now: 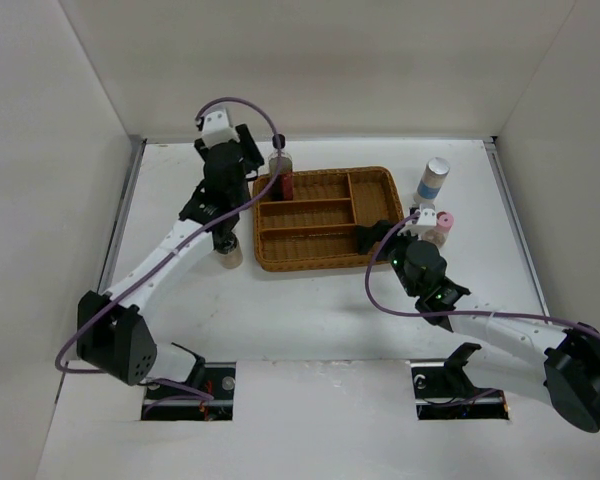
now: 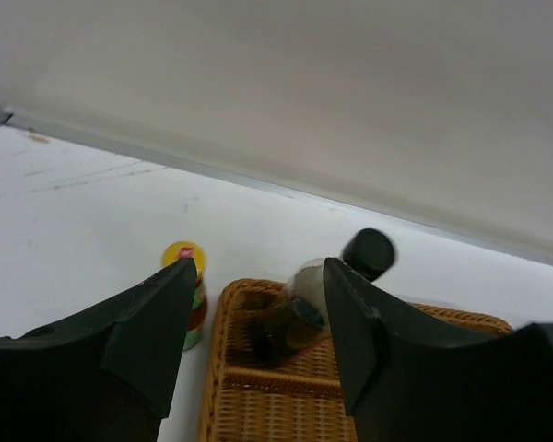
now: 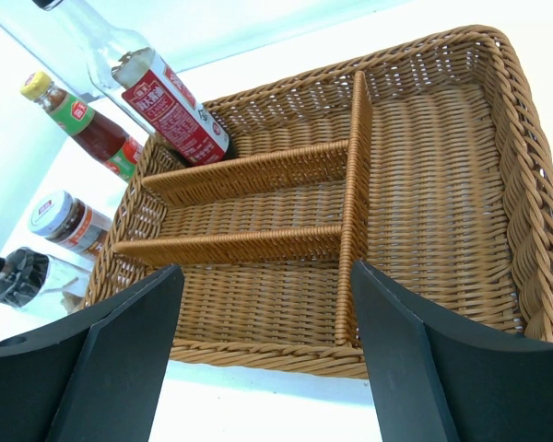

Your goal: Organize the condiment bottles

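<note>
A tall clear bottle with a black cap and red label leans in the far left corner of the wicker tray. My left gripper hangs open just left of it. In the left wrist view the bottle shows blurred beyond the open left gripper, close to the right finger. A red yellow-capped sauce bottle stands on the table outside the tray's left edge. My right gripper is open and empty over the tray's near right rim. A jar stands left of the tray.
A white blue-banded cylinder and a pink-lidded jar stand right of the tray. In the right wrist view a dark squat bottle and a labelled jar sit past the tray's left end. White walls enclose the table.
</note>
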`<state>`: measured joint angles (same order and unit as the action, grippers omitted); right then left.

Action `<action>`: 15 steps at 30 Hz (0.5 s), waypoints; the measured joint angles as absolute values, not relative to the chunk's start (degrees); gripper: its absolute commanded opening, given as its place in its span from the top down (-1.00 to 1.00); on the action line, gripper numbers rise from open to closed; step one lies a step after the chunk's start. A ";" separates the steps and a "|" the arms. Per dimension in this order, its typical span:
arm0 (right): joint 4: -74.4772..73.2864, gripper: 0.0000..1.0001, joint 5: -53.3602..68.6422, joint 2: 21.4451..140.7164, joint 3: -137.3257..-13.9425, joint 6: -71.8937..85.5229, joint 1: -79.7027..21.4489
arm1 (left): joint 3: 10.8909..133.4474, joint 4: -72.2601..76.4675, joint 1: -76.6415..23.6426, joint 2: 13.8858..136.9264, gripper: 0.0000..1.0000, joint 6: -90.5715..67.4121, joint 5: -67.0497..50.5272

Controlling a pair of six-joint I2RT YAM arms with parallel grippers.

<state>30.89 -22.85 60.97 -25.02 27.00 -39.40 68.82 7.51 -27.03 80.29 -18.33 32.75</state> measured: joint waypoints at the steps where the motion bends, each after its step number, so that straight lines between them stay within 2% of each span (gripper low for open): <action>1: 30.89 -0.60 -22.85 60.97 -25.02 27.00 -39.40 | 67.02 7.51 -25.98 79.13 -0.09 -19.46 32.71; 7: 31.03 -0.61 -22.85 61.82 -25.02 27.00 -39.40 | 64.45 5.50 -19.49 82.78 -0.09 -23.66 30.15; 15: 31.00 -0.64 -22.85 64.86 -25.02 26.98 -39.40 | 67.26 2.79 -18.79 91.35 -0.09 -24.47 27.42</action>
<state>31.00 -22.85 64.86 -25.02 26.98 -39.40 67.26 2.79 -18.79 91.35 -24.47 27.42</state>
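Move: About 8 cm ahead of the left hand, some 4 cm to its left and 25 cm below it stands the yellow-capped bottle. The red-label bottle in the basket is also 8 cm ahead but 6 cm to the right. The white-lidded jar is level with the hand and 9 cm left; the black-lidded jar stands 10 cm back and 6 cm left. From the right hand, the yellow-capped bottle lies about 21 cm ahead, 33 cm left and 11 cm lower. Sinking about 12 cm, the empty left hand drops towards the yellow-capped bottle, swinging some 4 cm left early on, then easing about 4 cm forward. The wrist tips the fingers down by roughly 15 degrees; they stay half open and touch nothing yet. The right hand, open as well, sinks a couple of centimetres over the basket's near side. ##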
